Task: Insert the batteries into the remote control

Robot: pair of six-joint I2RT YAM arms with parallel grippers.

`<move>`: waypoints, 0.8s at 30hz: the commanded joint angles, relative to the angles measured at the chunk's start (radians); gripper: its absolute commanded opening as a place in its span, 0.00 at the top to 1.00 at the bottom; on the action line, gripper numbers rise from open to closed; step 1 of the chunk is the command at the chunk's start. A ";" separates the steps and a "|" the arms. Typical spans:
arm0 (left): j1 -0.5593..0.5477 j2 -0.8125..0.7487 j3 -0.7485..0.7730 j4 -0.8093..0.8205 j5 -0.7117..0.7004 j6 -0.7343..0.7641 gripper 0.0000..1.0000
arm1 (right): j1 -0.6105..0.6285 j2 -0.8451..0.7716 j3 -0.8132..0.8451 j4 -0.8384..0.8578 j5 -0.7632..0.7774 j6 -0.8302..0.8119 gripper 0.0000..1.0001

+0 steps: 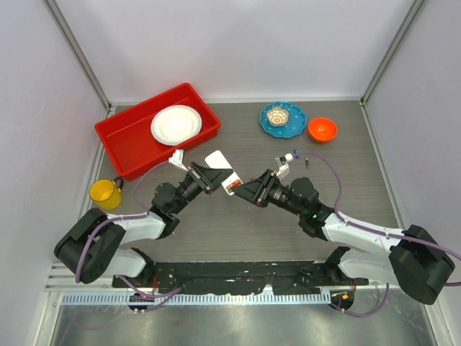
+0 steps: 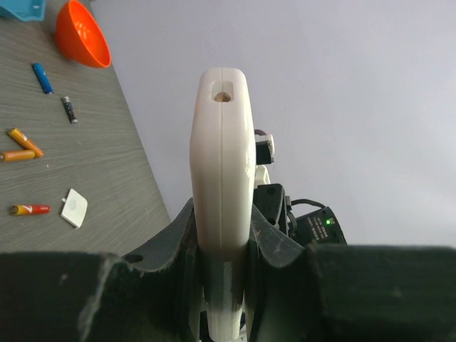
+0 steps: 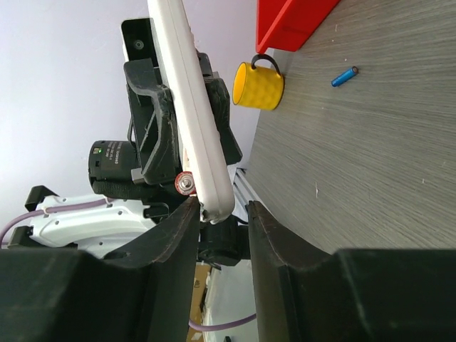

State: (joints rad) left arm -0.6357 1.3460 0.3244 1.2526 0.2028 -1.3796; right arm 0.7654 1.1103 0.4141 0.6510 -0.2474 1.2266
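Note:
The white remote control (image 2: 222, 164) stands edge-on in my left gripper (image 2: 223, 214), which is shut on its lower part. From above, the left gripper (image 1: 209, 175) holds the remote (image 1: 218, 162) over the table's middle. My right gripper (image 3: 222, 206) is open astride the remote's (image 3: 189, 107) free end; one finger (image 3: 174, 221) touches it and the other stands apart. A red battery (image 3: 184, 183) shows end-on at that tip, also seen from above (image 1: 229, 189) next to the right gripper (image 1: 241, 189). Loose batteries lie on the table: blue (image 2: 42, 78), dark (image 2: 69, 109), orange (image 2: 25, 142), red-orange (image 2: 30, 209).
A small white cover (image 2: 73, 207) lies by the loose batteries. A red tray (image 1: 130, 137) with a white plate (image 1: 176, 124) stands at the back left, a yellow mug (image 1: 106, 193) at the left. A blue plate (image 1: 292, 124) and an orange bowl (image 1: 322, 129) are at the back right. Another blue battery (image 3: 344, 76) lies near the tray.

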 commanded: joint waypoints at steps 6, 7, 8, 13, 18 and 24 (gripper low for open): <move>-0.010 -0.025 0.031 0.294 -0.031 -0.001 1.00 | 0.009 0.009 0.009 -0.028 0.017 -0.033 0.64; -0.010 -0.025 0.031 0.294 -0.032 -0.001 1.00 | 0.009 0.008 0.011 -0.022 0.017 -0.035 0.64; -0.012 -0.025 0.028 0.294 -0.032 -0.001 1.00 | 0.009 0.008 0.012 -0.019 0.016 -0.035 0.62; -0.012 -0.016 0.024 0.294 -0.043 -0.002 1.00 | 0.011 0.002 0.038 -0.033 -0.018 -0.079 0.44; -0.012 -0.004 0.022 0.294 -0.059 -0.006 1.00 | 0.008 -0.013 0.069 -0.083 -0.056 -0.125 0.36; -0.012 0.010 0.016 0.294 -0.083 -0.004 1.00 | 0.011 -0.075 0.089 -0.140 -0.069 -0.190 0.31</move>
State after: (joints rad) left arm -0.6422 1.3468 0.3244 1.2690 0.1574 -1.3838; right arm 0.7696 1.0985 0.4488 0.5343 -0.2913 1.1099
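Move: Right at the right hand's fingertips, the remote's open battery compartment lies only about 1 cm ahead, 2 cm left and level. On the table some 20 cm below are the red battery, about 12 cm ahead and 7 cm right, and the white battery cover, about 9 cm ahead and 20 cm right. From the left hand, which grips the remote, the compartment lies roughly 4 cm back, 4 cm right and slightly lower. Dipping slightly at the compartment end of the remote, the right hand pauses with its upper fingertip still against the batteries, then spreads its fingers widely and comes free. It ends about 1 cm lower and 1 cm farther back, tips tilted down some 5 degrees. The left hand keeps its grip on the remote. ##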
